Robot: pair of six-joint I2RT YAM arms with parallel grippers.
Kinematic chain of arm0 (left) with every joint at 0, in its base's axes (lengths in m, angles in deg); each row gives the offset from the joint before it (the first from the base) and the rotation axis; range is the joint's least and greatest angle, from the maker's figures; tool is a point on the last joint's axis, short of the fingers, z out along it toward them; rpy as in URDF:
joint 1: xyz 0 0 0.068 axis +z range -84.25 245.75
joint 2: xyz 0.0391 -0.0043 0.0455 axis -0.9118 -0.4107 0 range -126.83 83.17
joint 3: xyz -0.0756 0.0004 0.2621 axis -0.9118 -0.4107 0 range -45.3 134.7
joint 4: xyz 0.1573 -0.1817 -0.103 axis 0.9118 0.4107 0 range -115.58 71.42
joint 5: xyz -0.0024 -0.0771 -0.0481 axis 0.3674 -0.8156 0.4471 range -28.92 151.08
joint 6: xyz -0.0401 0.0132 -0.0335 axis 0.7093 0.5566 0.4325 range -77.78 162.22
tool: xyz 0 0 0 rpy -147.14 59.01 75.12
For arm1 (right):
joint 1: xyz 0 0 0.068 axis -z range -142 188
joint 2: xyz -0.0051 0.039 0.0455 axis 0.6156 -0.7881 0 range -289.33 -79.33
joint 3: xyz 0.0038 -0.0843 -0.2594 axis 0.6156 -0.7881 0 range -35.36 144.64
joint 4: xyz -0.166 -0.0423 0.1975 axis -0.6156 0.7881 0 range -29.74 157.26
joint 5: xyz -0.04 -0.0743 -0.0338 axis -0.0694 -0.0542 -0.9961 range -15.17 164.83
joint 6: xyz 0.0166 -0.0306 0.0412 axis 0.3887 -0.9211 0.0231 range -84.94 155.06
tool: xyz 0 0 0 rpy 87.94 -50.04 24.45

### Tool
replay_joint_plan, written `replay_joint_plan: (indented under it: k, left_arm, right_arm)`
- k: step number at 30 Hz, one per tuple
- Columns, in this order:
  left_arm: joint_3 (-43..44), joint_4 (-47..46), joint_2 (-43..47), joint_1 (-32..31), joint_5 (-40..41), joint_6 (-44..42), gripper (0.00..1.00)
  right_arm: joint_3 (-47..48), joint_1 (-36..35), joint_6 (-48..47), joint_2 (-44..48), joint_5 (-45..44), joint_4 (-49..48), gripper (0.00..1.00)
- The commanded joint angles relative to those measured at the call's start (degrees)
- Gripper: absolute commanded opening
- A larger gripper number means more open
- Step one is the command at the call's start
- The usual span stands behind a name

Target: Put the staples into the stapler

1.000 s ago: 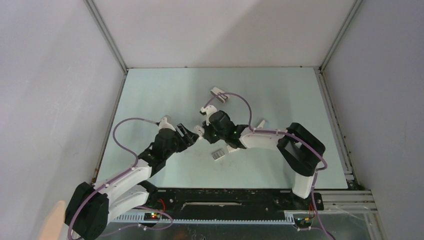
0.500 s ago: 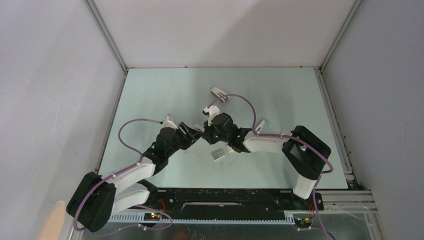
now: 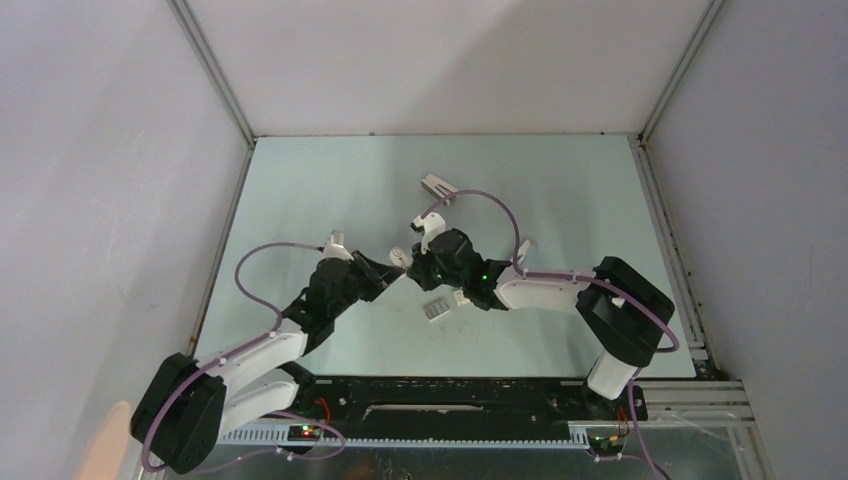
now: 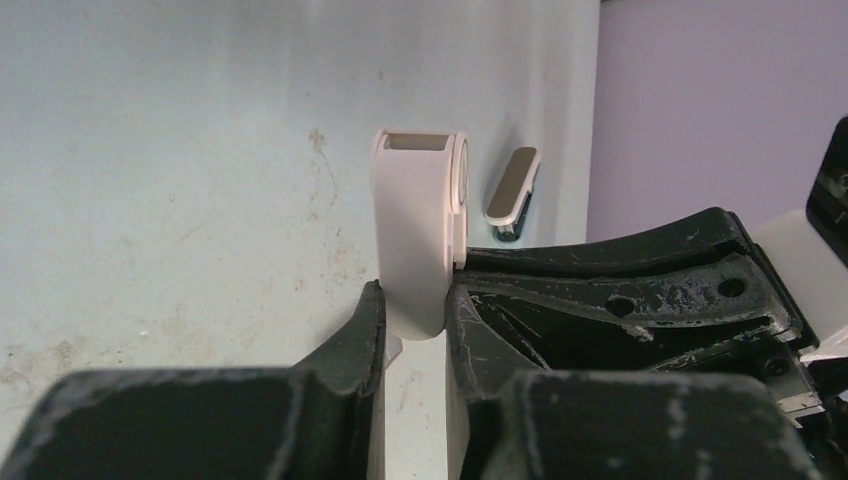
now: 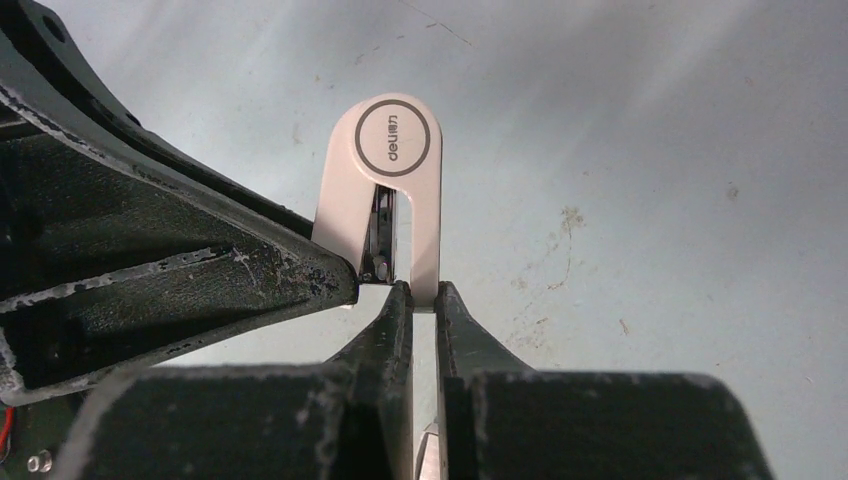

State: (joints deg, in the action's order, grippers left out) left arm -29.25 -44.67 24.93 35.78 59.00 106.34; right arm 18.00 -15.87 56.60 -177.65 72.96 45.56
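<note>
The stapler (image 3: 399, 256) is held off the table between both arms at mid-table. In the left wrist view its pale body (image 4: 410, 220) stands upright with my left gripper (image 4: 412, 300) shut on its lower end. My right gripper (image 5: 420, 295) is shut on a thin white leg of the stapler (image 5: 395, 150), below the round logo end; the body is split open beside that leg. The left gripper's black finger (image 5: 200, 270) touches it from the left. The staples (image 3: 435, 310), a small grey ribbed block, lie on the table just in front of the right gripper (image 3: 412, 264).
A white wedge-shaped stapler (image 3: 437, 187) lies behind the grippers toward the back. A long white-and-tan stapler (image 4: 512, 185) lies on the table near the wall. A small white piece (image 3: 521, 247) sits beside the right forearm. Purple cables loop over both arms.
My left gripper has shut on the stapler; a second ago it stood open beside it. The right arm has shifted slightly right, still gripping the stapler.
</note>
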Motion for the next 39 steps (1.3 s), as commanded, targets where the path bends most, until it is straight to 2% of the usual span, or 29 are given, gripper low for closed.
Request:
replay_joint_plan:
  k: [1,7,13,18,26,28,32,39]
  left_arm:
    - [2.0,1.7,3.4,2.2,0.7,-0.8,0.06]
    - [5.1,6.3,6.5,8.9,-5.3,-4.3,0.06]
    - [11.9,15.7,6.2,14.4,-10.3,-8.9,0.06]
    - [15.2,20.1,6.1,16.0,-11.2,-10.9,0.07]
    - [21.2,25.6,0.3,18.6,-10.0,-16.1,0.1]
    - [22.2,25.8,-1.2,18.6,-10.6,-16.5,0.13]
    - [21.6,23.3,-1.8,18.6,-13.9,-16.2,0.26]
    - [18.7,22.4,0.3,18.6,-14.5,-16.5,0.46]
  right_arm:
    - [-1.6,1.0,-1.5,3.9,-1.4,0.3,0.0]
    - [-2.1,1.8,-2.2,5.0,-0.6,4.2,0.0]
    - [-2.7,1.7,-3.3,6.0,-1.3,6.2,0.0]
    - [-3.3,1.8,-3.8,6.4,-2.8,7.7,0.0]
    - [-5.5,1.7,-4.1,8.7,5.0,6.1,0.0]
    - [-5.6,1.8,-3.8,8.8,5.5,6.3,0.0]
    - [-5.2,3.3,-0.6,8.7,6.8,6.5,0.0]
    - [-3.2,6.4,5.7,7.6,11.0,9.0,0.0]
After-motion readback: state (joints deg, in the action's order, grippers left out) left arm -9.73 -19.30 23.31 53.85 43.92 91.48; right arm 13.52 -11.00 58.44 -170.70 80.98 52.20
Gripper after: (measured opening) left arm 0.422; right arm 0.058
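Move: The stapler is between my hands. My left fingers already hold its cover arm, and its middle sits about 2 cm ahead of them at about the same height. From my right hand, which pinches the other arm, it lies some 2 cm ahead and 2 cm left. From my left hand, the staples lie on the table roughly 7 cm back, 7 cm right and 9 cm down; the white lid, about 5 cm back and 12 cm right. I lift my left hand about 5 cm with the cover arm pinched, then carry it left and forward, prying the stapler apart against my right grip, and near the end part its fingers, clear of the cover. My right hand keeps its pinch on the other arm, rises about 2 cm, then draws off to the right some 4 cm, easing slightly back and sinking again. ##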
